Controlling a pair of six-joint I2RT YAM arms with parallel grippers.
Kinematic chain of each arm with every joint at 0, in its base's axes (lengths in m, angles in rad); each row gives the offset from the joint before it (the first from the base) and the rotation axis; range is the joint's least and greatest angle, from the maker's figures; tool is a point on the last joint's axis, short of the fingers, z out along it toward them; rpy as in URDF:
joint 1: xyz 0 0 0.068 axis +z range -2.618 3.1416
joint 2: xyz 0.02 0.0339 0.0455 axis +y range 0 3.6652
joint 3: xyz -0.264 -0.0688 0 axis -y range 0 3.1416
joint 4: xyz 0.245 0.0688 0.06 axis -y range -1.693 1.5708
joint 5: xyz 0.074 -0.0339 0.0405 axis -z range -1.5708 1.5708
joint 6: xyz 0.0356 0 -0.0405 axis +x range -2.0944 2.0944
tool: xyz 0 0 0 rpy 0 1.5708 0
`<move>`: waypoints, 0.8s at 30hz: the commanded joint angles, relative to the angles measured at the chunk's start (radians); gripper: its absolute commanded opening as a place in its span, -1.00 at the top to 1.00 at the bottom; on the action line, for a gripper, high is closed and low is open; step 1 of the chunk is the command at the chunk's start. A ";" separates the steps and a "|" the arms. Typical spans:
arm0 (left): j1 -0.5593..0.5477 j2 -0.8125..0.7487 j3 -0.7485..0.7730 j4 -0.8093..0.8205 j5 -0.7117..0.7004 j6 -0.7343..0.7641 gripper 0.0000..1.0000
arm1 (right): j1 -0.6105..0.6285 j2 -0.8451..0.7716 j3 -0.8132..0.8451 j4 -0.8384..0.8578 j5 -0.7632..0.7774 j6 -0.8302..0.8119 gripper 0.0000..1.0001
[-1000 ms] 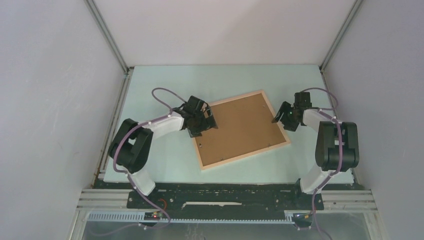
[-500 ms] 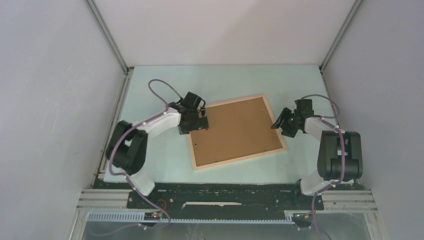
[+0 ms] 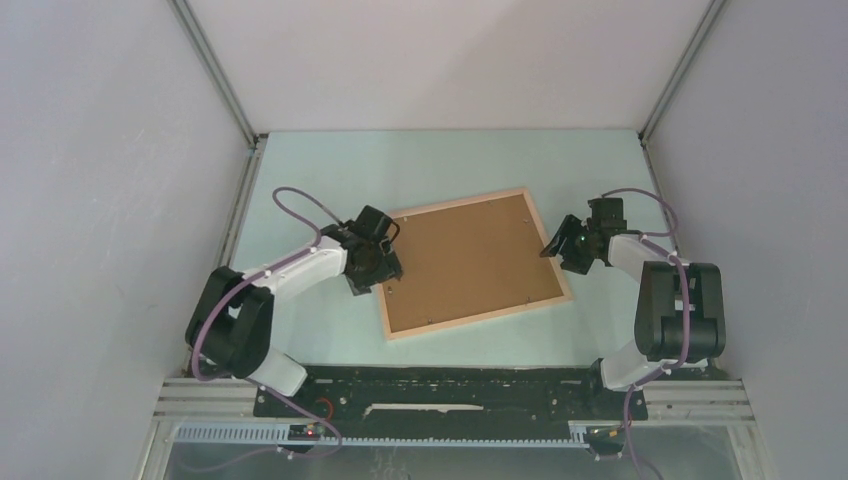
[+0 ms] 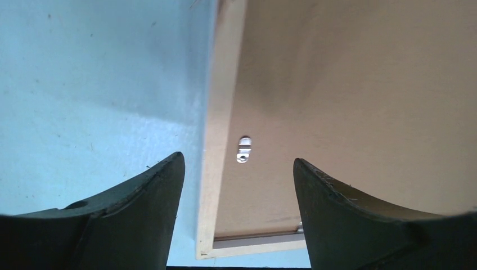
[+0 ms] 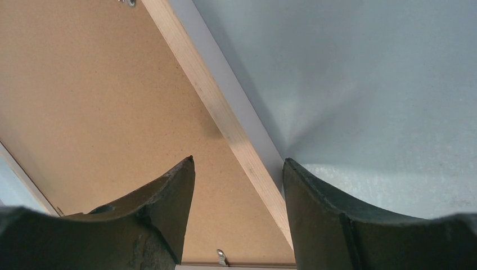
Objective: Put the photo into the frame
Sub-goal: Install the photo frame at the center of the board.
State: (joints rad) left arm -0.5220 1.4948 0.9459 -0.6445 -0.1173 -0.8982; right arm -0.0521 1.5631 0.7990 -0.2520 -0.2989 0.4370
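Note:
The frame [image 3: 480,318] lies face down on the table, its pale wood rim around a brown board [image 3: 470,262], the photo's back; the picture side is hidden. My left gripper [image 3: 385,268] hovers over the frame's left rail [image 4: 216,140], open, one finger over the table and one over the board [image 4: 349,84]. A small metal clip [image 4: 243,149] shows between its fingers. My right gripper [image 3: 553,245] stands open at the right rail [image 5: 225,118], one finger over the board [image 5: 84,84], the other over the table. Neither gripper holds anything.
The pale green table [image 3: 330,180] is walled in by grey panels on three sides. A black rail with the arm bases [image 3: 450,385] runs along the near edge. Another metal clip [image 5: 222,257] sits on the board's edge in the right wrist view.
The frame slid left and turned a little, then stayed put. My left gripper moved toward me along the left rail and its jaws narrowed somewhat. The right gripper shifted slightly toward me.

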 commanded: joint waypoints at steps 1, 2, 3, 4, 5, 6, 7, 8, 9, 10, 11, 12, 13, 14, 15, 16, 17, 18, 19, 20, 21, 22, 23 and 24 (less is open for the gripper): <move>-0.008 0.013 -0.054 0.027 -0.024 -0.073 -0.57 | 0.017 -0.020 0.001 0.032 -0.042 0.027 -0.32; -0.008 0.025 -0.059 0.037 -0.019 -0.067 -0.61 | 0.017 -0.020 0.001 0.031 -0.042 0.026 -0.32; -0.008 0.038 -0.063 0.044 -0.012 -0.064 -0.63 | 0.017 -0.021 0.002 0.031 -0.041 0.026 -0.32; -0.009 0.050 -0.068 0.059 -0.001 -0.061 -0.62 | 0.017 -0.021 0.002 0.032 -0.041 0.026 -0.32; -0.009 0.056 -0.073 0.071 0.008 -0.061 -0.59 | 0.018 -0.023 0.002 0.034 -0.041 0.027 -0.32; -0.009 0.059 -0.078 0.077 0.009 -0.066 -0.54 | 0.018 -0.023 0.002 0.035 -0.043 0.026 -0.32; -0.012 0.057 -0.083 0.079 0.007 -0.071 -0.50 | 0.019 -0.021 0.002 0.035 -0.043 0.027 -0.32; -0.014 0.049 -0.092 0.080 -0.001 -0.076 -0.47 | 0.019 -0.023 0.002 0.034 -0.043 0.027 -0.32; -0.018 0.044 -0.103 0.083 -0.008 -0.080 -0.45 | 0.020 -0.023 0.002 0.033 -0.041 0.026 -0.32; -0.020 0.040 -0.112 0.089 -0.011 -0.083 -0.43 | 0.019 -0.025 0.002 0.033 -0.040 0.025 -0.32; -0.019 0.040 -0.118 0.092 -0.015 -0.083 -0.40 | 0.020 -0.027 0.002 0.033 -0.040 0.024 -0.32; -0.020 0.043 -0.117 0.091 -0.019 -0.080 -0.37 | 0.019 -0.029 0.002 0.034 -0.039 0.024 -0.32; -0.019 0.046 -0.114 0.092 -0.022 -0.080 -0.33 | 0.020 -0.030 0.002 0.034 -0.036 0.024 -0.32; -0.020 0.048 -0.113 0.095 -0.025 -0.080 -0.28 | 0.021 -0.030 0.002 0.035 -0.034 0.024 -0.32; -0.020 0.049 -0.112 0.101 -0.026 -0.081 -0.21 | 0.021 -0.031 0.002 0.033 -0.034 0.023 -0.32; -0.021 0.050 -0.110 0.100 -0.030 -0.080 -0.13 | 0.021 -0.029 0.002 0.033 -0.034 0.022 -0.32; -0.020 0.050 -0.112 0.098 -0.036 -0.081 -0.08 | 0.021 -0.029 0.002 0.030 -0.034 0.022 -0.32; -0.019 0.049 -0.114 0.098 -0.037 -0.082 -0.01 | 0.021 -0.029 0.002 0.031 -0.033 0.022 -0.32; -0.019 0.047 -0.118 0.096 -0.038 -0.084 0.05 | 0.022 -0.029 0.002 0.030 -0.034 0.022 -0.32; -0.019 0.044 -0.126 0.097 -0.040 -0.088 0.09 | 0.022 -0.030 0.002 0.030 -0.034 0.021 -0.32; -0.019 0.040 -0.136 0.100 -0.041 -0.090 0.14 | 0.022 -0.031 0.002 0.030 -0.032 0.021 -0.32; -0.019 0.037 -0.143 0.103 -0.042 -0.092 0.21 | 0.022 -0.032 0.002 0.030 -0.029 0.021 -0.32; -0.019 0.035 -0.149 0.103 -0.045 -0.093 0.27 | 0.024 -0.032 0.002 0.031 -0.027 0.020 -0.32; -0.019 0.031 -0.156 0.105 -0.047 -0.096 0.33 | 0.024 -0.031 0.002 0.032 -0.027 0.020 -0.32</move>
State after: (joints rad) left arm -0.5381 1.5364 0.8394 -0.5449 -0.1223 -0.9749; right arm -0.0463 1.5631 0.7990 -0.2497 -0.2955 0.4370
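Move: The photo frame's left rail is almost under the left hand, roughly 1 cm to its left, 1 cm back and 4 cm down. Just inside that rail a small metal clip sits about 1 cm right, 1 cm back and 4 cm below the hand. The frame's near left corner is some 11 cm back, level sideways, and a near-rail clip about 8 cm back and 9 cm right, both at that depth. From the right hand, the left rail's gripping spot is some 35 cm left and 6 cm back, about level. The frame's left rail is straddled by the left hand, which sinks about 3.5 cm and eases back about 1.5 cm, then stays low while its fingers close to roughly half their gap. The outer finger comes against the rail's outside and the inner finger comes down beside the metal clip; the wrist hardly turns. The right hand stays still, half open over the right rail, its outer finger still against the outside. ##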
